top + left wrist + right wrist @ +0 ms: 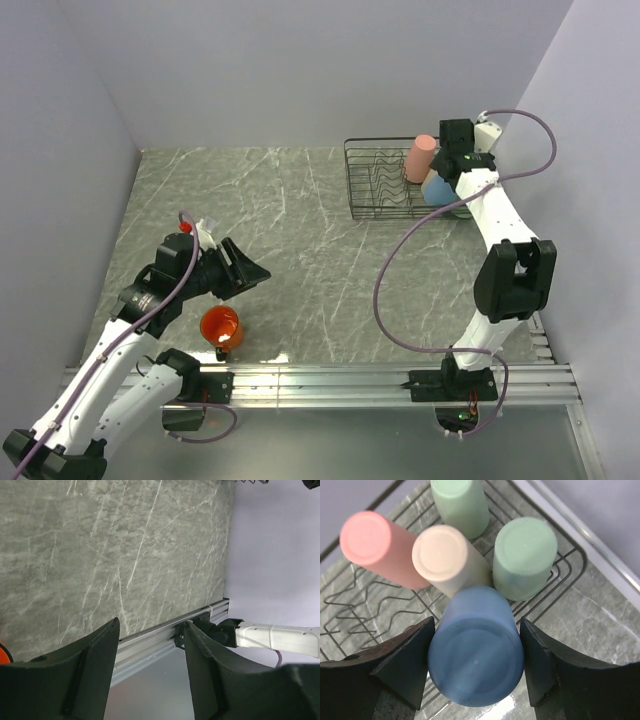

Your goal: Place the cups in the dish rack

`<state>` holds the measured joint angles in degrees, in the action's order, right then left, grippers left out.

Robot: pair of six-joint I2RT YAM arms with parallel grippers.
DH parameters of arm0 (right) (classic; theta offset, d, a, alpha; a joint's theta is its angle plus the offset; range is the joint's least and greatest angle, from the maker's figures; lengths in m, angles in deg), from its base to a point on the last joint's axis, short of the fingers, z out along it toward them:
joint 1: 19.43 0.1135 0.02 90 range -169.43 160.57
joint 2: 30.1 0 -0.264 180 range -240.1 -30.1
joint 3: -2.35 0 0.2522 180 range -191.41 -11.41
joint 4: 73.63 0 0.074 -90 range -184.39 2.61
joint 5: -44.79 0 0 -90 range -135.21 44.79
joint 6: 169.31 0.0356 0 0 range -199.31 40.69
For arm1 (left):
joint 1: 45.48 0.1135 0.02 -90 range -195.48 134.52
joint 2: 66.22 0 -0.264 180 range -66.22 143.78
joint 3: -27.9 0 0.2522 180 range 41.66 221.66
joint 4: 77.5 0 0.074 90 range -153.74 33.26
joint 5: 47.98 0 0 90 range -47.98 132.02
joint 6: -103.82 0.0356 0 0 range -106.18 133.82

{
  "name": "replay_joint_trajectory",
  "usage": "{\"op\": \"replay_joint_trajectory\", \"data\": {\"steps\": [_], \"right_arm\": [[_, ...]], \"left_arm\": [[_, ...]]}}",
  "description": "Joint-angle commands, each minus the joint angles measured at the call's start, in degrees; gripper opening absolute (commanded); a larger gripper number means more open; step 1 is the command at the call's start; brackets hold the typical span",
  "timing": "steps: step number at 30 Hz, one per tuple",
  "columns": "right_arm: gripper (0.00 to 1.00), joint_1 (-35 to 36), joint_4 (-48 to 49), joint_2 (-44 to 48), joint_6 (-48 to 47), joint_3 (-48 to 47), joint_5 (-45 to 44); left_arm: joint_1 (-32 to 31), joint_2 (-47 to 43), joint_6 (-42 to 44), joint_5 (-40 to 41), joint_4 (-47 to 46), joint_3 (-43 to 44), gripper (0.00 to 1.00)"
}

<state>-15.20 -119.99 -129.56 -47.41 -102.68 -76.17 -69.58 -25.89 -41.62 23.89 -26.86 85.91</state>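
The black wire dish rack point(375, 190) stands at the back right. Inside it, upside down, are a salmon pink cup point(375, 547), a beige cup point(447, 560), two pale green cups point(460, 505) point(525, 557) and a light blue cup point(476, 652). My right gripper point(477, 630) is shut on the blue cup, a finger on each side, at the rack's near right corner. The orange mug point(221, 326) stands upright near the table's front left. My left gripper point(250, 270) hovers just beyond it, open, with nothing between its fingers point(95, 660).
A metal rail point(320, 380) runs along the near table edge, carrying both arm bases. Purple walls close in on the left, back and right. The right arm's cable point(385, 300) loops over the table's right side.
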Motion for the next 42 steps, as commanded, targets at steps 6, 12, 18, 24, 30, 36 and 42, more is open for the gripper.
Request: {"op": "replay_joint_trajectory", "data": {"steps": [6,12,18,24,30,36,42], "right_arm": [[0.0,-0.1,2.27,-3.28,1.41,2.31,1.69],[0.0,-0.1,4.91,-5.13,3.17,3.99,4.94],[0.0,0.78,3.6,-8.99,3.96,2.32,5.12],[0.0,1.22,2.45,-10.66,3.79,1.36,3.72],[0.1,1.83,1.22,-10.58,2.91,0.91,3.45],[0.69,3.94,0.87,-8.12,0.62,0.91,2.05],[0.94,5.35,-0.71,-4.53,-0.78,-0.14,1.34]], "left_arm": [[0.01,-1.31,-1.34,-0.06,-0.76,-0.22,0.59],[-0.07,-2.19,-1.51,0.38,0.73,-0.22,0.59],[-0.07,-2.46,-1.51,0.73,1.35,-0.04,0.59],[-0.07,-2.28,-1.34,0.99,1.35,-0.13,0.59],[-0.07,-1.75,-1.07,0.82,0.74,-0.3,0.59],[-0.07,-0.7,-0.99,0.47,-0.67,-0.57,0.59],[-0.07,0.09,-0.29,0.9,-0.59,0.13,0.59]]}}
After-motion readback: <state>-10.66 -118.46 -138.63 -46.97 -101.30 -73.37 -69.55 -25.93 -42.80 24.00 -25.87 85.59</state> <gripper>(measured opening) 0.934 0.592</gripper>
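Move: The right hand already holds the blue cup upside down by its base. Its free spot in the dish rack lies about 4 cm ahead, 3 cm left and 12 cm below. At about that depth, the beige cup is 9 cm ahead and 2 cm right, the pink cup 13 cm ahead and 6 cm left, the near green cup 5 cm ahead and 8 cm right. From the left hand, that spot is roughly 32 cm ahead, 45 cm right. Still pinching the blue cup, the right hand lowers it about 7 cm into the rack's near row in front of the beige cup, easing some 3 cm forward and 2 cm left on the way. It pauses there, shifts a little left, then opens and lets go, its fingers drawing back and farther left while the hand tips slightly down. ##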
